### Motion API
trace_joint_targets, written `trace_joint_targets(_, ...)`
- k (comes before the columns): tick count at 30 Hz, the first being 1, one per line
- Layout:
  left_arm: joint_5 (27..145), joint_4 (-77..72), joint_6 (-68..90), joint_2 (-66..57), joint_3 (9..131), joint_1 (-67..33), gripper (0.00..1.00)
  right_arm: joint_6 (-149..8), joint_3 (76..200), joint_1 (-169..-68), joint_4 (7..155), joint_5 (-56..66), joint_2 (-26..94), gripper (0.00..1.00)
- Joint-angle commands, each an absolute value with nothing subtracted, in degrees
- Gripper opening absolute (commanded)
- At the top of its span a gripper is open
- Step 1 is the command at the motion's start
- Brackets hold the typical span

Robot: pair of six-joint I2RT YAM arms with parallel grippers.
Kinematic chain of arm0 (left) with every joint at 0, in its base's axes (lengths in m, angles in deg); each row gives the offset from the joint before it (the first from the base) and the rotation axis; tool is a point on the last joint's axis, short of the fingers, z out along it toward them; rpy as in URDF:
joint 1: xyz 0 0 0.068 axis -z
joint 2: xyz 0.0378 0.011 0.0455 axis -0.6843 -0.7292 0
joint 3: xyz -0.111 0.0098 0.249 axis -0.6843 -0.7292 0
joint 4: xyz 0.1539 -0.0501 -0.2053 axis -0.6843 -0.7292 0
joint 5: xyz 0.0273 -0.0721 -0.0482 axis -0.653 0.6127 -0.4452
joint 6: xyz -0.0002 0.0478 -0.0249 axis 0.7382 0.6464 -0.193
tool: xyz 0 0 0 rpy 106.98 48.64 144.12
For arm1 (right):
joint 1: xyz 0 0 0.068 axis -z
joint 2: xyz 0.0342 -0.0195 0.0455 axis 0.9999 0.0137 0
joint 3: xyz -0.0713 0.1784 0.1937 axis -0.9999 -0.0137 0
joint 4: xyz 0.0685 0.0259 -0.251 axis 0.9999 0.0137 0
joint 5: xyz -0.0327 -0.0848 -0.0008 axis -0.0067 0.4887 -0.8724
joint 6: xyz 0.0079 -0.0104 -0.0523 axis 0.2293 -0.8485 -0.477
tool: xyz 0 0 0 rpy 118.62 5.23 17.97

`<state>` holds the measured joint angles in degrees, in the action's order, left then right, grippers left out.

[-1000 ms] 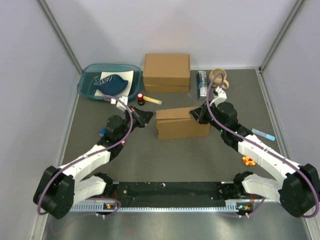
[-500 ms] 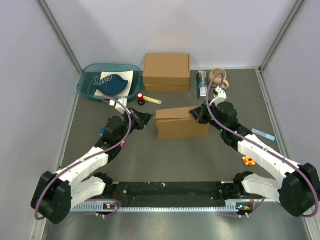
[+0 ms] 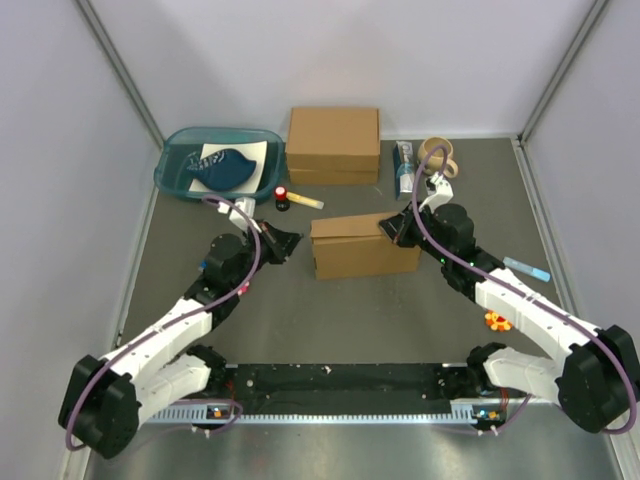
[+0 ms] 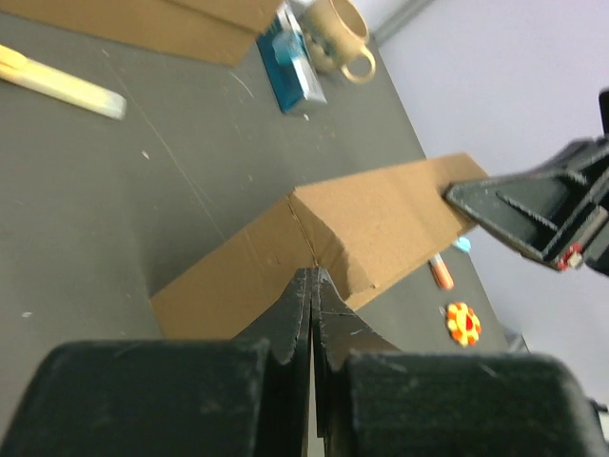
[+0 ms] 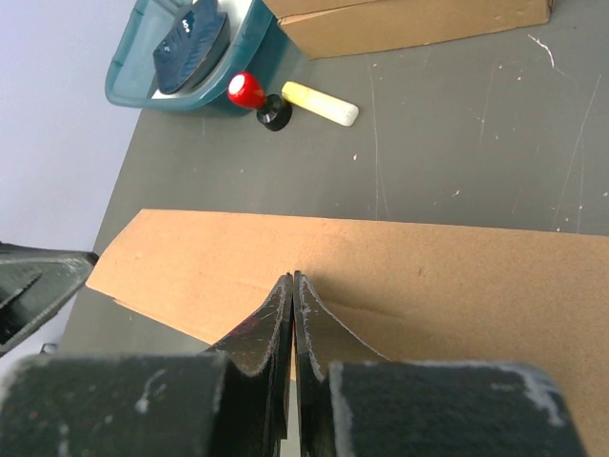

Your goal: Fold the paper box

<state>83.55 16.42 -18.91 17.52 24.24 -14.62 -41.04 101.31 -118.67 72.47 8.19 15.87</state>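
The paper box (image 3: 365, 247) stands in the middle of the table as a closed brown cardboard block. My left gripper (image 3: 296, 240) is shut and empty, pointing at the box's left end from just beside it. In the left wrist view its tips (image 4: 312, 276) line up with the box's (image 4: 371, 238) near corner edge. My right gripper (image 3: 386, 228) is shut too, its tips resting on the box's top near the right end. The right wrist view shows those tips (image 5: 293, 278) against the flat cardboard top (image 5: 428, 276), holding nothing.
A thicker brown box (image 3: 333, 145) stands at the back, a teal bin (image 3: 176, 172) to its left. A red-knobbed piece (image 3: 282, 193) and a yellow stick (image 3: 305, 200) lie behind the paper box. At the right are a mug (image 3: 438, 155), a blue packet (image 3: 404, 168), a blue pen (image 3: 527, 268) and an orange flower toy (image 3: 497, 321).
My left arm has drawn back a little to the left, its shut gripper moving slightly away from the box's left end. The right arm and the box have not moved.
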Motion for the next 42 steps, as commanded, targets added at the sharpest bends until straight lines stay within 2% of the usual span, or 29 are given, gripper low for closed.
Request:
trace_joint_targets(1, 96.3, 24.6, -20.3, 12.0, 26.2, -14.7, 0.0, -42.6, 99.4, -118.6, 82.5, 7.9, 18.4, 0.0)
trace_joint_targets(9, 100.4, 27.4, -22.0, 9.3, 27.1, -14.0, 0.0, -42.6, 99.1, -118.6, 82.5, 7.9, 18.5, 0.0)
trace_joint_targets(16, 95.7, 26.6, -18.9, 12.0, 26.3, -14.0, 0.0, -42.7, 99.0, -118.6, 82.2, 7.2, 19.0, 0.0)
trace_joint_targets(24, 104.0, 29.6, -19.1, 5.1, 30.4, -12.9, 0.0, -42.2, 97.0, -118.7, 81.4, 6.3, 19.2, 0.0)
trace_joint_targets(32, 106.0, 30.8, -18.4, 1.2, 30.7, -11.7, 0.0, -42.4, 95.6, -118.7, 81.8, 6.4, 19.2, 0.0)
trace_joint_targets(42, 97.4, 21.3, -12.2, 7.2, 30.3, -12.5, 0.0, -42.5, 95.3, -118.7, 82.3, 6.9, 19.4, 0.0)
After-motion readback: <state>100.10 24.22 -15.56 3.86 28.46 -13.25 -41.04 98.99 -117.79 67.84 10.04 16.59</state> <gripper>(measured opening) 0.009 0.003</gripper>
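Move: The left hand's shut fingers are just short of the paper box's left end, whose middle lies about 3 cm to the right, 1 cm back and 4 cm lower. On the table some 12 cm below, the yellow marker lies about 10 cm farther out and 1 cm right, the red-capped bottle 11 cm out and 5 cm left. From the right hand, at the lid, that end is roughly 21 cm left, 1 cm back and 4 cm down. Left hand goes 5–6 cm right in two shoves, turning about 20° clockwise, shut fingertips pushing the box's left end. ##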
